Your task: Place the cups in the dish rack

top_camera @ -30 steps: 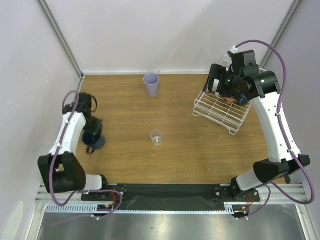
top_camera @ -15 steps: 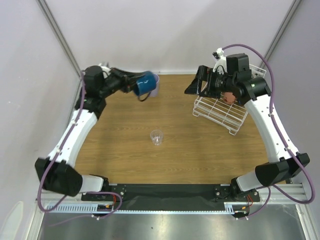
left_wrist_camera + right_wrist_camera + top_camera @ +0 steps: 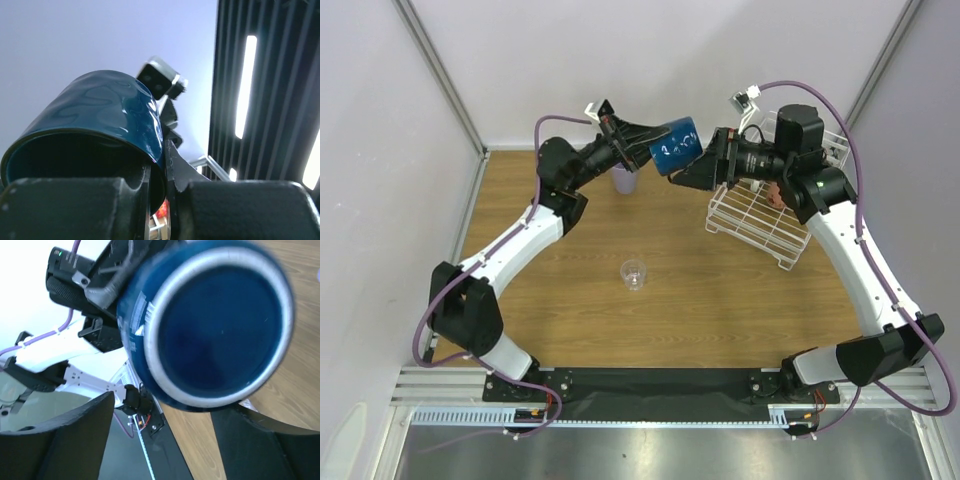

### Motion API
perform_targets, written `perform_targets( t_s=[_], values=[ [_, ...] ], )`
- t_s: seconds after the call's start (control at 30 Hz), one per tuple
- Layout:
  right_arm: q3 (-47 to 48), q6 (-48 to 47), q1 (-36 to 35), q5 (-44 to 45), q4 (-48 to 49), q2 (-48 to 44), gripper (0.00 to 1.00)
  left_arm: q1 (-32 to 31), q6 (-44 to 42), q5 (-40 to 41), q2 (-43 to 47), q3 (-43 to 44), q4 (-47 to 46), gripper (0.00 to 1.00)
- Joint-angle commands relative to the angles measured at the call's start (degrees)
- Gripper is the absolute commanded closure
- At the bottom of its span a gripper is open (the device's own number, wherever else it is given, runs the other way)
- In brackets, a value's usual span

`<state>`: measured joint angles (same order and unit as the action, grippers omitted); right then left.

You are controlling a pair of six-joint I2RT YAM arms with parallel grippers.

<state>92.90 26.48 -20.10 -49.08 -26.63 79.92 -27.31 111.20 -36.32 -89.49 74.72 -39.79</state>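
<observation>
The navy cup (image 3: 676,145) hangs on its side in the air above the table's far side. My left gripper (image 3: 646,150) is shut on its rim; in the left wrist view the navy cup (image 3: 100,110) has its wall pinched between that gripper's (image 3: 162,167) fingers. My right gripper (image 3: 688,174) is open just right of the cup, facing its base. The right wrist view shows the cup's base (image 3: 215,325) close in front of the spread right gripper (image 3: 165,432). The lavender tumbler (image 3: 624,181) stands under the left arm. The clear glass (image 3: 634,274) stands mid-table. The dish rack (image 3: 760,225) holds a terracotta cup (image 3: 778,197).
The rack sits at the table's far right, partly under the right arm. Both arms reach across the far half of the wooden table (image 3: 570,300), meeting near the back wall (image 3: 670,70).
My left arm has lifted the navy cup from the table's left side and swung it up and right. My right gripper has moved left from over the rack to meet it.
</observation>
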Motion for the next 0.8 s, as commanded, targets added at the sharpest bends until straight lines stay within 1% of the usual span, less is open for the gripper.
perform_targets(
  t_s=[0.0, 0.13, 0.23, 0.33, 0.43, 0.53, 0.57, 0.63, 0.67, 0.73, 0.77],
  values=[
    [0.3, -1.5, -0.5, -0.5, 3.2, -0.6, 0.20, -1.6, 27.0, -0.8, 0.3, 6.0, -14.0, 1.00],
    [-0.4, -4.2, -0.6, 2.1, 0.6, -1.9, 0.24, -2.0, 29.0, 0.3, -1.5, 9.5, -15.0, 1.00],
    [-2.1, -5.9, -0.7, 4.3, 1.1, -3.5, 0.25, -2.1, 29.1, -0.5, -1.6, 10.9, -13.1, 1.00],
    [-3.1, -8.7, -0.6, 6.7, 0.6, -4.9, 0.28, -2.1, 29.6, -0.6, -1.1, 10.0, -13.4, 1.00],
    [-4.7, -12.3, -0.6, 7.4, 1.2, -6.3, 0.28, -2.1, 30.0, -1.0, -0.5, 8.4, -13.7, 1.00],
    [-8.1, -13.5, -0.7, 5.5, 6.7, -7.9, 0.32, -2.3, 29.9, -1.2, 0.2, 7.0, -13.6, 1.00],
    [-9.5, -13.1, -0.7, 5.0, 12.4, -8.5, 0.37, -2.5, 30.2, -1.2, 0.2, 6.8, -13.6, 1.00],
    [-13.7, -11.5, -0.6, 4.2, 18.0, -9.3, 0.39, -2.8, 30.7, -0.9, 0.1, 6.0, -15.1, 1.00],
    [-15.0, -11.2, -0.6, 3.5, 22.5, -9.7, 0.41, -3.0, 31.6, -0.6, -0.1, 6.0, -15.7, 1.00],
    [-17.5, -10.5, -0.7, 2.5, 26.0, -9.8, 0.42, -3.4, 32.5, -0.3, -0.3, 6.0, -17.1, 1.00],
    [-18.0, -9.0, -0.6, 2.4, 30.2, -9.6, 0.42, -3.7, 32.8, -0.2, -0.4, 6.1, -17.2, 1.00]
  ],
)
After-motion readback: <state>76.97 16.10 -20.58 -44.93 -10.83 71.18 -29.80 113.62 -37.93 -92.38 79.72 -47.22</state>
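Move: Between the two grippers, high over the table, the left one holds the blue mug by its rim, base towards the right arm. The open right fingers are about 9 cm to the left hand's right, 4 cm back and 7 cm lower. From the right hand the mug's middle is roughly 3 cm ahead, 4 cm left and 5 cm up; the dish rack is some 22 cm ahead, 19 cm right and 35 cm below. Lifting the blue mug about 4.5 cm, the left hand then lets it sink back about 1 cm and draws some 2 cm back, its pinch on the rim kept. Under the mug, the right hand sinks nearly 2 cm, drifts slightly right, rolls some 20 degrees so its forward side rises, and partly closes its fingers around the hanging handle; a firm grip isn't seen yet. ##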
